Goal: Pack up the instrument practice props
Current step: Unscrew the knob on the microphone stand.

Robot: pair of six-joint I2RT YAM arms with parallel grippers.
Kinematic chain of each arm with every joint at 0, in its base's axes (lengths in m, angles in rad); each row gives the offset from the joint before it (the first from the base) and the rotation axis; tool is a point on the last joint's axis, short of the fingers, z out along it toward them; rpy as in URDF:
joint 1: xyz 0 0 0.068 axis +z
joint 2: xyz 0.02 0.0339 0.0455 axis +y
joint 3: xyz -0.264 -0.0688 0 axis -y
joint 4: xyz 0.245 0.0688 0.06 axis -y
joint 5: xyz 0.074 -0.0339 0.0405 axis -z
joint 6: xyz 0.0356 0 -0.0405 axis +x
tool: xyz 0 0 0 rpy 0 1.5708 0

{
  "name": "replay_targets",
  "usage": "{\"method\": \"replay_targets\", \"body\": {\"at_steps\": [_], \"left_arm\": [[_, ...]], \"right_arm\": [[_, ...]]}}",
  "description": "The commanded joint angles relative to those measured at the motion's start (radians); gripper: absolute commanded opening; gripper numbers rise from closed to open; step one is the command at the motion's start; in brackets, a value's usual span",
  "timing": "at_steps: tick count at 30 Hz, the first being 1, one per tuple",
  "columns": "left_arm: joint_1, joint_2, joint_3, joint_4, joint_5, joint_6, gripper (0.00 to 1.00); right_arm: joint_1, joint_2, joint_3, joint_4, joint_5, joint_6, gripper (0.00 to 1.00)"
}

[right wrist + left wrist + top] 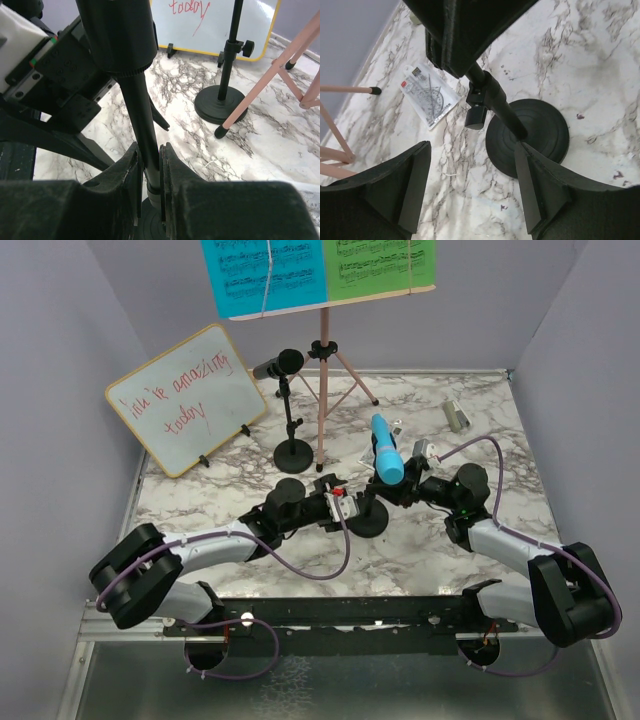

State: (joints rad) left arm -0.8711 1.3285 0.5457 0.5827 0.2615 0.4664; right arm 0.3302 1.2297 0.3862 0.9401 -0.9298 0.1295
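A black mic holder [368, 517] stands at the table's middle with the blue microphone [385, 450] on top. My right gripper [398, 487] is shut on its pole [142, 115] well above the round base. My left gripper [345, 508] hangs open just left of that base [527, 135], and marble and part of the base show between its fingers [415, 185]. Behind, the black microphone [280, 364] sits on a second holder [293, 453]. The pink tripod music holder [322, 390] carries a blue sheet [265, 275] and a green sheet [385, 265].
A yellow-framed whiteboard [185, 400] leans at the back left. A small grey-green block [457, 416] lies at the back right. A packaged protractor set [427, 95] lies flat near the held stand. Grey walls close in the table's sides and back.
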Motion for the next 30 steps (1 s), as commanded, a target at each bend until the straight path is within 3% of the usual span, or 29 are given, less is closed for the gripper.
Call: {"method": "replay_targets", "body": {"at_steps": [1,13,21,28,30], "left_arm": [[-0.003,0.036,0.01,0.035,0.006,0.23,0.71],[-0.005,0.066,0.056,0.055,0.126,0.226,0.58],[-0.005,0.092,0.068,0.055,0.134,0.232,0.36],[-0.005,0.113,0.082,0.055,0.136,0.238,0.35],[-0.005,0.115,0.087,0.055,0.144,0.238,0.27]], "right_arm": [[0.02,0.005,0.006,-0.079,-0.069,0.017,0.01],[0.023,0.008,0.009,-0.08,-0.073,0.019,0.01],[0.024,0.01,0.011,-0.083,-0.075,0.017,0.0],[0.027,0.013,0.014,-0.089,-0.077,0.013,0.01],[0.03,0.013,0.016,-0.092,-0.076,0.012,0.0]]}}
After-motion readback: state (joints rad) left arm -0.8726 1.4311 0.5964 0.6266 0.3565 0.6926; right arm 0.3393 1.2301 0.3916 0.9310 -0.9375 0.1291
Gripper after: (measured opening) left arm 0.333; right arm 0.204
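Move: The knob juts from the clamp on the microphone stand about 3 cm to the right of the left hand's open fingers and 1 cm ahead, nearly level with them. The stand's round base lies roughly 6 cm right, 2 cm ahead and 11 cm below, with the plastic pouch about 18 cm ahead, 7 cm right and 13 cm down. From the right hand, which already pinches the pole, the knob is some 4 cm below, 2 cm left and 1 cm back. The knob is lined up for another grip: the left hand first dips about 1 cm while rolling some 10 degrees clockwise, as seen along its fingers, then slides roughly 2 cm right towards the knob, lifting and settling again on the way. Its wide-open fingers close by more than half, bringing the tips to either side of the knob. The right hand keeps its pinch on the pole above the clamp, nearly still. ##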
